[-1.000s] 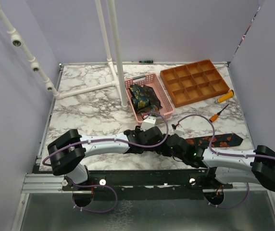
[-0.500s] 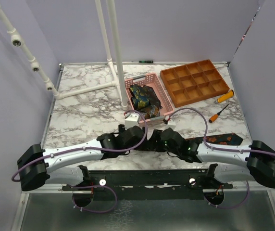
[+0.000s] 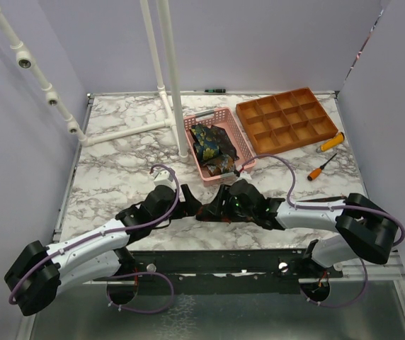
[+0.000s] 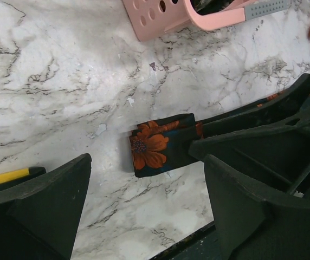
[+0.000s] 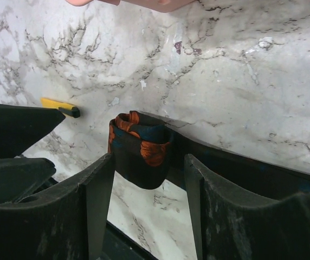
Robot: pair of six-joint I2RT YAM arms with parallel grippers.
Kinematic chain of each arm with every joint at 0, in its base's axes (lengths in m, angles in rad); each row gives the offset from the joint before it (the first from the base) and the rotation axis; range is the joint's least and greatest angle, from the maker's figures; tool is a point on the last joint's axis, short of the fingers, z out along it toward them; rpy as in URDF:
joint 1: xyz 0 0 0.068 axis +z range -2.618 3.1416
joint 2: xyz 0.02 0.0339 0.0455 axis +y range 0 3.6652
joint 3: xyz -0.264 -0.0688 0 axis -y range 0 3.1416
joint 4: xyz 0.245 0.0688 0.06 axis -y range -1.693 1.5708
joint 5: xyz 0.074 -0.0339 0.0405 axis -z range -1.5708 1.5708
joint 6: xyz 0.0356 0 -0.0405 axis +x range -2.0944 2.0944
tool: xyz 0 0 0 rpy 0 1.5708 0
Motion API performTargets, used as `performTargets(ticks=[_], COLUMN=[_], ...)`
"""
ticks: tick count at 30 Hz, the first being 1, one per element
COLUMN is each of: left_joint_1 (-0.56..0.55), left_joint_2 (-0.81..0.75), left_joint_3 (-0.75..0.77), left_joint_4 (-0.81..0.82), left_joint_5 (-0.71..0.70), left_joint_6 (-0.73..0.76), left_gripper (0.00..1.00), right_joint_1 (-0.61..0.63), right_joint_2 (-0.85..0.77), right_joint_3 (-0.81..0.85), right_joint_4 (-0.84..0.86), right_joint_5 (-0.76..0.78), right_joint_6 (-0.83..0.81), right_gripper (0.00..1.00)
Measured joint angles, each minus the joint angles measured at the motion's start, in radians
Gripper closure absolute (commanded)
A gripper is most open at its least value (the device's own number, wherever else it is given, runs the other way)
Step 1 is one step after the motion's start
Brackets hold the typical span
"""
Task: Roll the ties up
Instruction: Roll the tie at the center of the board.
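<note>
A tie with orange flowers on dark cloth point(image 4: 160, 143) is partly rolled into a small roll point(image 5: 141, 151) near the table's front middle point(image 3: 197, 210). Its unrolled tail runs right under the right arm. My right gripper point(image 5: 149, 179) is open, with the roll standing between its fingertips point(image 3: 213, 207). My left gripper point(image 4: 147, 173) is open and empty, facing the roll from the left point(image 3: 178, 205). More patterned ties point(image 3: 209, 145) lie bunched in the pink basket point(image 3: 239, 138).
An orange compartment tray point(image 3: 287, 120) stands at the back right. An orange-handled screwdriver and a thick yellow tool lie to its right. A white pipe frame point(image 3: 168, 78) rises beside the basket. The table's front edge point(image 4: 193, 244) is close below the roll.
Both grippers have moved left along the front of the table with the roll. The tie's flat wide end, seen earlier on the right, is no longer visible.
</note>
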Motion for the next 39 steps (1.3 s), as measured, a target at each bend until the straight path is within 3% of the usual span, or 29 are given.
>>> performTargets(ticks=[13, 22, 25, 34, 39], left_joint_1=[0.038, 0.047, 0.047, 0.051, 0.051], left_joint_2=[0.052, 0.100, 0.112, 0.132, 0.149], left_joint_3=[-0.039, -0.078, -0.079, -0.080, -0.085], left_joint_4=[0.140, 0.195, 0.205, 0.241, 0.253], left_joint_5=[0.086, 0.110, 0.115, 0.123, 0.129], left_joint_6=[-0.003, -0.002, -0.001, 0.000, -0.003], left_gripper=[0.16, 0.16, 0.16, 0.17, 0.19], right_joint_1=[-0.037, -0.051, -0.056, -0.076, -0.090], right_joint_2=[0.114, 0.124, 0.123, 0.129, 0.190], right_joint_3=[-0.009, -0.050, -0.066, -0.099, -0.115], right_joint_4=[0.123, 0.185, 0.210, 0.259, 0.326], right_joint_5=[-0.136, -0.202, -0.232, -0.332, -0.390], right_joint_6=[0.010, 0.026, 0.034, 0.057, 0.086], right_gripper=[0.59, 0.85, 0.90, 1.00, 1.00])
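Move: The rolled end of the tie stands on the table almost under the right fingers, roughly 3 cm below the right hand, 2 cm to its left and 1 cm back. From the left hand it lies some 5 cm right, 1 cm back and 6 cm lower. The yellow cutter is about 11 cm left of the left hand and 1 cm back. The pink basket's middle is some 21 cm straight ahead of the right hand. The tie's roll gets pinched at its right part by the right fingers, which shut from just over half open as that hand first sinks and slips slightly left, then draws back and sinks again, about 3.5 cm down and back in all, twisting some 20 degrees counter-clockwise and tips-down. The left hand, still wide open, eases down about 3 cm and slightly right beside the roll. ##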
